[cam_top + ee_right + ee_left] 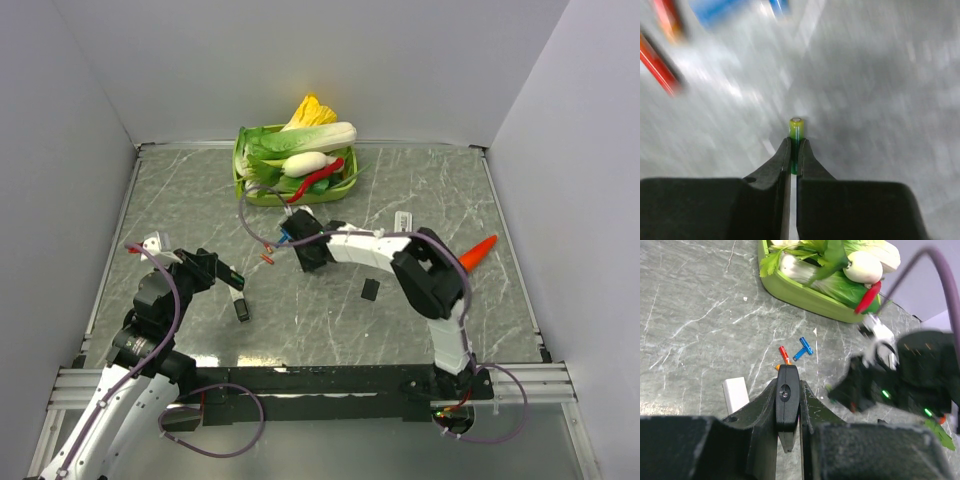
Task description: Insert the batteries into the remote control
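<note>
My left gripper (788, 390) is shut on a black remote control (786, 400), held edge-on between its fingers; from above the remote control (241, 306) hangs at the left gripper (230, 282). My right gripper (795, 145) is shut on a green battery (796, 129), whose metal tip sticks out past the fingertips just above the table. In the top view the right gripper (297, 240) is near the table's middle. A red battery (784, 353) and a blue battery (803, 347) lie on the table beyond the remote, and they show blurred at the top left of the right wrist view.
A green basket (242, 180) of vegetables and a red chilli stands at the back centre. An orange carrot (478, 252) lies at the right. A small black piece (369, 289) lies in front of the right arm. A white block (736, 392) rests beside the left fingers.
</note>
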Controlling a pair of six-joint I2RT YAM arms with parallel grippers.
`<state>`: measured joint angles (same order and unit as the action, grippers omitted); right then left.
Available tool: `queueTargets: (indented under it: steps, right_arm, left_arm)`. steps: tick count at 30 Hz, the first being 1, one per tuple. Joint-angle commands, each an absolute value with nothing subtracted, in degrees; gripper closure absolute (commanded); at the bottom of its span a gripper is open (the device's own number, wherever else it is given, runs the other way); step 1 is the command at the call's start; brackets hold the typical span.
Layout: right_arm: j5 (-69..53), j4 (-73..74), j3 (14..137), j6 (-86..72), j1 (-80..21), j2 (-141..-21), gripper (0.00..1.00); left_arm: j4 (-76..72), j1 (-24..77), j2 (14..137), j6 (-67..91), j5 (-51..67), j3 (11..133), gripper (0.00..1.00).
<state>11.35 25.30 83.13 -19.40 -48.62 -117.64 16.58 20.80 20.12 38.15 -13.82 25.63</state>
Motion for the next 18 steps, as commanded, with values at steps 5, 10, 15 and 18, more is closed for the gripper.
queueTargets:
  steps: [5,10,15,18]
  right_arm:
    - [10.4,28.8,65.3,-20.5,-48.1,-101.3,1.00]
    - [11.3,28.5,58.7,-24.7,-47.3,-98.8,1.00]
    - [12.0,27.7,56.7,-28.3,-47.1,-97.6,0.99]
    - [11.9,28.0,56.7,-29.5,-46.9,-97.4,0.94]
  left_arm:
    - [12.6,20.6,21.0,37.7,-13.4,26.7,0.99]
    - [12.5,20.6,21.0,37.9,-13.1,26.7,0.99]
    - [12.4,20.6,21.0,37.9,-12.9,26.7,0.99]
    - [12.4,20.6,20.9,37.9,-12.8,26.7,0.99]
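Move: The right gripper already holds the green battery, about 2 cm above the table. From it the black battery cover lies some 15 cm to the right and 7 cm back, on the table. The pair of blue batteries lies about 8 cm ahead and 8 cm left, the nearer red battery 2 cm ahead and 13 cm left. From the left hand, which holds the remote control, the cover is roughly 43 cm right, 2 cm ahead and 19 cm below. Keep the right fingers shut on the green battery and sweep it quickly, low and nearly level over the table, to the right and back by about 12 cm, away from the blue and red batteries towards the bare patch just left of the battery cover. Ease almost to a stop there, turning the wrist a few degrees clockwise. ##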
